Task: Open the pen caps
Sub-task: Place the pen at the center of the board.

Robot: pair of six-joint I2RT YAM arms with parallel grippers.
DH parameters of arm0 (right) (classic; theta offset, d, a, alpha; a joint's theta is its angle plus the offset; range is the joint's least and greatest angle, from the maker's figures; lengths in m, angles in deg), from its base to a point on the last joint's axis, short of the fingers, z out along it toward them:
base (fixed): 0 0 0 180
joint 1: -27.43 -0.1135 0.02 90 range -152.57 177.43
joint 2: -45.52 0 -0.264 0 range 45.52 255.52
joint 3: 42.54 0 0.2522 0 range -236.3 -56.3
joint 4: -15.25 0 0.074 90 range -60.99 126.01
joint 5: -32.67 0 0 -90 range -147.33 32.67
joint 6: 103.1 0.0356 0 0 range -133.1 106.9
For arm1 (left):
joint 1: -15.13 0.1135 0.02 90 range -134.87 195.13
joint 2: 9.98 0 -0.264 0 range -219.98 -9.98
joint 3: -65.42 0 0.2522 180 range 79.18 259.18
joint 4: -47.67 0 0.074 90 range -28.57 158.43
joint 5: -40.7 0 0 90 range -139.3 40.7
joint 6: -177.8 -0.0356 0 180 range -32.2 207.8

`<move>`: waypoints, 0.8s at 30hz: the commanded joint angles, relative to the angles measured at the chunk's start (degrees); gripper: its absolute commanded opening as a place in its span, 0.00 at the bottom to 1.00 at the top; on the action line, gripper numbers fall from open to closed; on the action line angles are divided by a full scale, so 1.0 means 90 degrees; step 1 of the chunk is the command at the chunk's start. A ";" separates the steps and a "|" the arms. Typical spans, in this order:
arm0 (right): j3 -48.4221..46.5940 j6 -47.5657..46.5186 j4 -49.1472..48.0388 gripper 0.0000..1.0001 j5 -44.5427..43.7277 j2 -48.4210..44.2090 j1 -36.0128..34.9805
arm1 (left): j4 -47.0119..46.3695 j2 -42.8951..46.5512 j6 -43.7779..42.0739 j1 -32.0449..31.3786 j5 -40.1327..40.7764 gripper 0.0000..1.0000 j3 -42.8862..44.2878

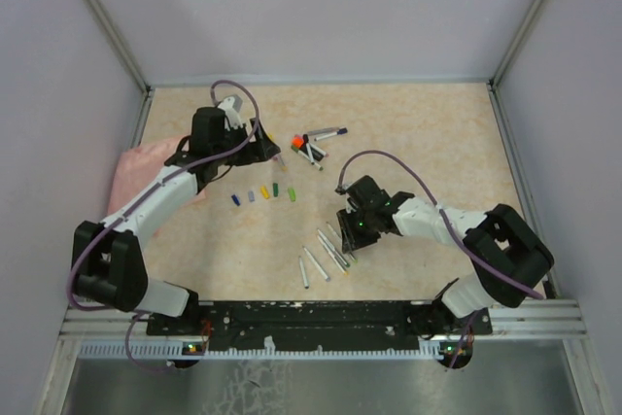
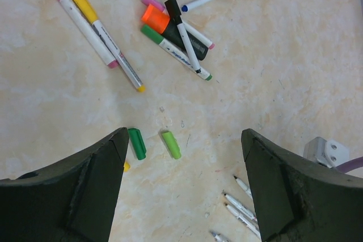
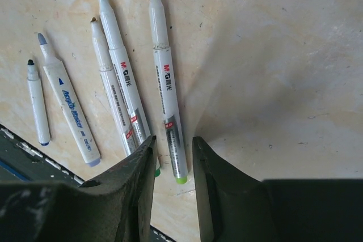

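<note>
Several loose pen caps [image 1: 263,192] lie in a short row mid-table; the left wrist view shows a dark green cap [image 2: 136,143], a light green cap [image 2: 171,144] and a bit of a yellow cap [image 2: 126,166]. Capped pens [image 1: 316,143] are piled at the back, around an orange-tipped highlighter [image 2: 170,26]. My left gripper [image 1: 264,148] [image 2: 185,136] hovers wide open above the caps, holding nothing. Several uncapped pens [image 1: 326,250] lie side by side. My right gripper [image 1: 350,238] [image 3: 173,140] is partly open astride the green-ended pen [image 3: 164,72], which rests on the table with small gaps on each side.
A pink cloth [image 1: 136,177] lies at the left under my left arm. Grey walls ring the beige tabletop [image 1: 437,143]. The black base rail [image 1: 321,313] runs along the near edge, close to the uncapped pens. A white connector [image 2: 326,151] shows by my left gripper's right finger.
</note>
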 commanded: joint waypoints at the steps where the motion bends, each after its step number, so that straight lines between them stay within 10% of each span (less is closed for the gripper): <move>1: -0.0224 -0.0168 0.0136 0.32 -0.0252 -0.0054 -0.0081 | -0.0226 0.0194 -0.0108 0.0068 -0.0162 0.85 -0.0083; 16: -0.0813 -0.0469 -0.0325 0.33 -0.0360 -0.0297 -0.0080 | -0.0118 0.0047 0.0048 0.0276 -0.0234 0.82 -0.0144; 24: -0.1226 -0.0469 -0.1397 0.33 0.0236 0.0237 0.0351 | 0.0791 -0.0826 -0.0041 0.0371 0.0360 0.56 0.0650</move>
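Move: About 8 cm ahead of the left hand, 2 cm to its left and 16 cm below lies the pink pen, with the yellow pen 2 cm nearer and straight ahead of the hand; the loose green cap is 5 cm back. From the right hand the pink pen lies some 28 cm ahead and 20 cm left. The just-placed lime-ended pen lies between its fingers, its middle 2 cm ahead and 1 cm left. Lifting clear of the lime-ended pen, the right hand goes forward, up and to the left by about 7 cm after a brief pause, tipping its fingers some 10 degrees outward while they stay a third open. The left hand, empty, eases left and starts down, about 3 cm in all, drawing nearer the pink and yellow pens, and its wide-open fingers close part-way. ##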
